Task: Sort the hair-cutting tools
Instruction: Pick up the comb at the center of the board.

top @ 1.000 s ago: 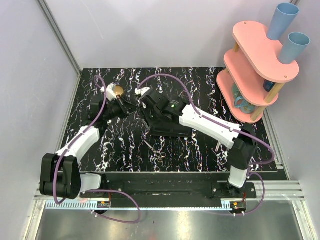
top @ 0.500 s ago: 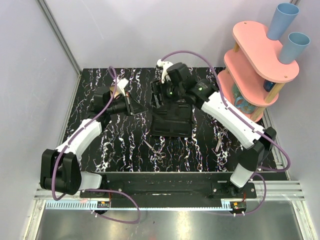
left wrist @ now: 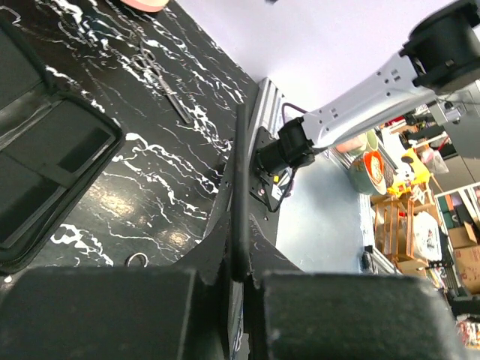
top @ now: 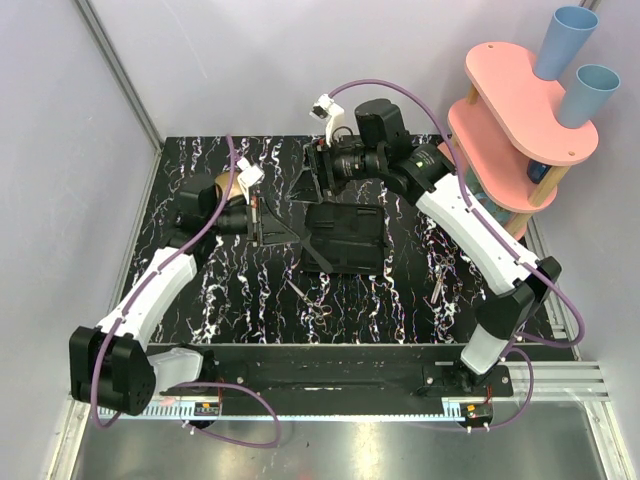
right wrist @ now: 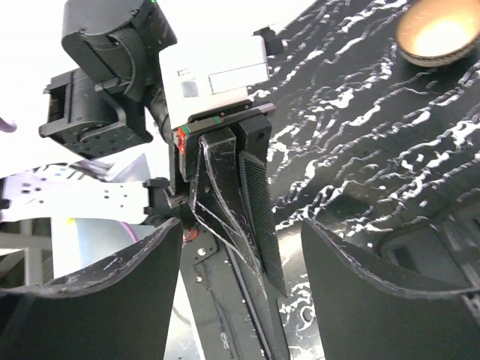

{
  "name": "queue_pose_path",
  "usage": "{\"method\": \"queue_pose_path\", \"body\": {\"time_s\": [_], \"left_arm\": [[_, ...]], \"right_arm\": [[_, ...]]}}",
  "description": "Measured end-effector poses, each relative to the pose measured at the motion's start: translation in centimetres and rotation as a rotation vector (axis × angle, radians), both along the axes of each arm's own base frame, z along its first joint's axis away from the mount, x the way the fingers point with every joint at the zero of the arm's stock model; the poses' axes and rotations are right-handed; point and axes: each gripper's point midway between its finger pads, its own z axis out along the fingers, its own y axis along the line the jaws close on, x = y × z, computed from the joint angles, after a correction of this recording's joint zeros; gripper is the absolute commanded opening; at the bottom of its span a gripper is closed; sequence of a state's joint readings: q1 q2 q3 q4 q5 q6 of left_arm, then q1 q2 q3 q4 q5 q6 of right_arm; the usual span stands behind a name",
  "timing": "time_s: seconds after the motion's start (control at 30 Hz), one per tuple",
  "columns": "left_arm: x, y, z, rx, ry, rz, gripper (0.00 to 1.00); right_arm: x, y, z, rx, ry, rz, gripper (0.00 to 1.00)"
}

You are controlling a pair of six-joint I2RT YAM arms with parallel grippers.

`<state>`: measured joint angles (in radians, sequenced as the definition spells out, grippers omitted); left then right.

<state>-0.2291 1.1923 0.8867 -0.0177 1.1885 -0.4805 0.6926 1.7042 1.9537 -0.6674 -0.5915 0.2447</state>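
Observation:
The black case (top: pixel 345 240) lies open in the middle of the table, and it also shows in the left wrist view (left wrist: pixel 45 150). One pair of scissors (top: pixel 310 300) lies in front of it and another (top: pixel 440 275) to its right; the left wrist camera sees a pair (left wrist: pixel 161 79) too. My left gripper (top: pixel 268 222) (left wrist: pixel 240 274), left of the case, is shut on a thin dark strip (left wrist: pixel 241 172); what the strip is I cannot tell. My right gripper (top: pixel 305 185) (right wrist: pixel 241 225) hangs open and empty above the case's back left corner, facing the left fingers (right wrist: pixel 259 210).
A brass-coloured bowl (top: pixel 222 185) (right wrist: pixel 439 34) sits at the back left, partly behind the left arm. A pink tiered rack (top: pixel 510 130) with blue cups (top: pixel 565 40) stands at the back right. Walls close in the left side and the back.
The right gripper has opened wider and its arm has swung up and back off the case. The left gripper has stayed shut, its arm drawn a little to the left.

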Motion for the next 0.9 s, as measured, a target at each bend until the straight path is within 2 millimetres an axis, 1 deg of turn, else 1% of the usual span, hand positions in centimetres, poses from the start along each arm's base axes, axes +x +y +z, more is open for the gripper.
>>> {"method": "queue_pose_path", "body": {"time_s": [0.03, 0.07, 0.13, 0.17, 0.3, 0.43, 0.53, 0.6, 0.63, 0.73, 0.83, 0.9], "left_arm": [[-0.3, 0.0, 0.4, -0.006, -0.01, -0.013, 0.0], [-0.6, -0.1, 0.7, -0.01, -0.019, -0.024, 0.0], [-1.0, -0.2, 1.1, -0.017, -0.029, -0.04, 0.0], [-1.1, -0.2, 1.3, -0.02, -0.034, -0.05, 0.0], [-1.5, -0.4, 1.6, -0.024, -0.038, -0.067, 0.0], [-1.8, -0.5, 2.0, -0.03, -0.046, -0.083, 0.0], [-1.9, -0.5, 2.4, -0.033, -0.055, -0.09, 0.0], [-1.9, -0.6, 2.5, -0.034, -0.058, -0.094, 0.0], [-1.9, -0.6, 2.5, -0.035, -0.059, -0.095, 0.0], [-2.0, -0.7, 2.6, -0.035, -0.059, -0.1, 0.0], [-2.1, -0.7, 2.7, -0.036, -0.062, -0.103, 0.0], [-2.1, -0.7, 2.8, -0.037, -0.065, -0.102, 0.0]], "right_arm": [[-0.4, 0.2, 0.2, 0.013, 0.007, 0.022, 0.68], [-0.6, 0.4, 0.3, 0.025, 0.015, 0.042, 0.61], [-1.0, 0.8, 0.4, 0.04, 0.035, 0.075, 0.57], [-1.1, 1.1, 0.3, 0.046, 0.046, 0.089, 0.52], [-1.2, 1.9, -0.5, 0.058, 0.093, 0.135, 0.47], [-1.4, 2.4, -1.2, 0.06, 0.13, 0.165, 0.47], [-1.6, 2.6, -1.3, 0.065, 0.141, 0.182, 0.47], [-1.8, 2.6, -1.2, 0.072, 0.144, 0.195, 0.43], [-1.8, 2.7, -1.1, 0.075, 0.143, 0.2, 0.35], [-2.1, 2.8, -0.8, 0.09, 0.142, 0.218, 0.26], [-2.0, 2.8, -0.8, 0.095, 0.14, 0.219, 0.25], [-1.9, 2.9, -0.9, 0.098, 0.14, 0.221, 0.2]]}}
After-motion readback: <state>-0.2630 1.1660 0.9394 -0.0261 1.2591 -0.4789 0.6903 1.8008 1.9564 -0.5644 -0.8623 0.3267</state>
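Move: The comb is already in the left fingers and sticks out to the right; its middle is about 3 cm right of, 1 cm back of and 2 cm below the left hand. From the open right hand it is some 6 cm back, 3 cm right and 9 cm below. The black tool case lies roughly 11 cm ahead, 12 cm right and 25 cm below the left hand; scissors lie 3 cm back, 5 cm right and 26 cm below it. The left fingers keep their pinch on the comb and lift it about 3 cm while drawing it back some 2 cm, slowing down. The right hand comes in above it, going left about 3 cm and back 2 cm, turning some 15 degrees counter-clockwise, its jaws narrowing from three-quarters open to a quarter near the left fingertips; whether they touch the comb can't be seen. ##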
